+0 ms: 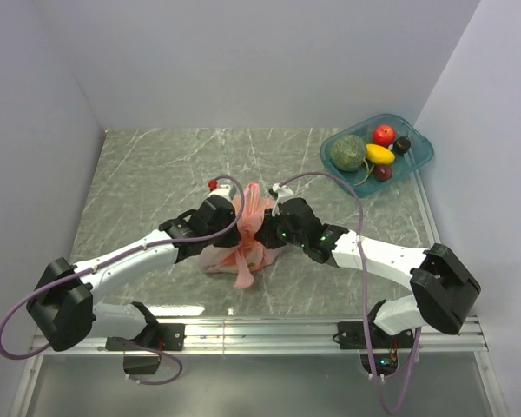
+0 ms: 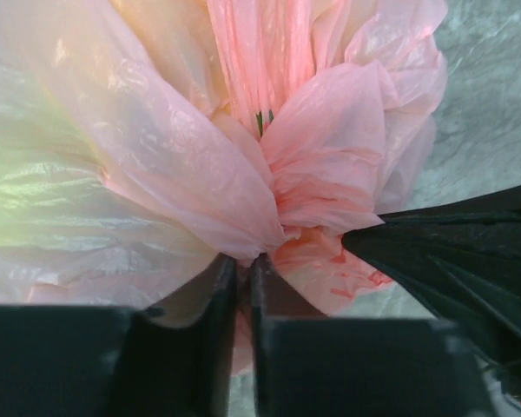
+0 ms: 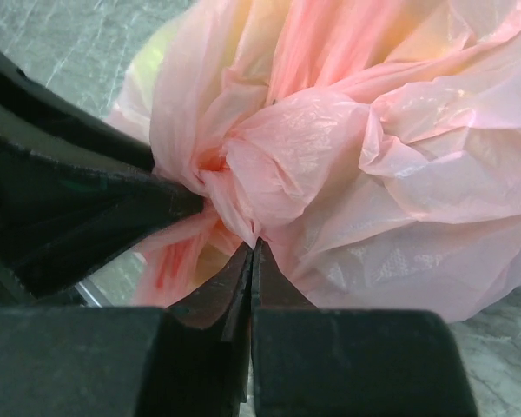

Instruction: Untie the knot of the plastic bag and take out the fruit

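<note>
The pink plastic bag point(image 1: 224, 258) lies bunched at the table's middle, between both arms. Its knot point(image 3: 243, 174) is a crumpled twist of pink film, seen in the left wrist view as the knot point(image 2: 282, 204). My left gripper point(image 2: 243, 261) comes in from the left and is shut on a fold of the bag just below the knot. From the right, my right gripper point(image 3: 253, 248) is shut, its tips pinching thin film beside the knot. Each gripper's black finger shows in the other's wrist view. The fruit inside shows only as a yellow-green tint point(image 2: 17, 200) through the plastic.
A teal tray point(image 1: 421, 159) stands at the back right, holding a dull-green melon point(image 1: 348, 152), a red apple point(image 1: 383, 135), a yellow fruit point(image 1: 379, 154) and two dark ones. White walls close in the table on three sides.
</note>
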Motion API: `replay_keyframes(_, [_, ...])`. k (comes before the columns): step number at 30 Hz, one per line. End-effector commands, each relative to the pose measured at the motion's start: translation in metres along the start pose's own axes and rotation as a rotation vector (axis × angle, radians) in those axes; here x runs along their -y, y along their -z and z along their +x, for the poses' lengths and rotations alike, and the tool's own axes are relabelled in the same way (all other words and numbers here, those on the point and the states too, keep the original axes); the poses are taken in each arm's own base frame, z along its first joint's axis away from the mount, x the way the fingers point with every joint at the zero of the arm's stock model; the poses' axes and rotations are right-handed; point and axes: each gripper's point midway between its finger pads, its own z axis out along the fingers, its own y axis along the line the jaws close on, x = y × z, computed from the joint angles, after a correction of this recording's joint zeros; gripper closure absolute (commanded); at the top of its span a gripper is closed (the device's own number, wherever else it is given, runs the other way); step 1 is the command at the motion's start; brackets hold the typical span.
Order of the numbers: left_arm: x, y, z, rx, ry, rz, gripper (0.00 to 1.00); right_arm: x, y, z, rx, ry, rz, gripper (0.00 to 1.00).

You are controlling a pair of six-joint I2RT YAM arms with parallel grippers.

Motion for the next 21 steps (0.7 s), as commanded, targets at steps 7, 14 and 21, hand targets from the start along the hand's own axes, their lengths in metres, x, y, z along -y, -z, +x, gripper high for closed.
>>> replay_keyframes(7, [-0.019,0.007,-0.015,0.086,0.0,-0.058,0.99,0.034,0.014,-0.017,0.111,-0.054,0.146,1.0])
replay_keyframes(14, [-0.07,0.032,-0.037,0.165,0.116,-0.121,0.99,0.128,0.053,-0.01,0.2,-0.299,0.339,1.0])
replay_keyframes(21, [-0.131,0.056,-0.053,0.256,0.197,-0.313,1.0,0.135,0.082,-0.014,0.278,-0.322,0.346,1.0])
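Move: The bag's knot lies between the two grippers: some 3 cm right of the left hand, 3 cm left of the right hand, about 1 cm ahead of both and just below. The right fingers are already shut on the plastic beside it. From the left hand, one handle's end lies about 10 cm ahead and 4 cm to the right, the loose tail roughly 10 cm back and 2 cm to the right. The fruit basket stands about 28 cm ahead and 39 cm right of the right hand. Apart to the sides the two hands pull: the left fingers first finish closing, pinching the plastic at the knot, while the right keeps its grip. Then the left hand draws about 10 cm left, rising some 4 cm and easing forward, and the right sweeps about 13 cm right and slightly forward, turning clockwise some 25 degrees as the left turns counter-clockwise. ##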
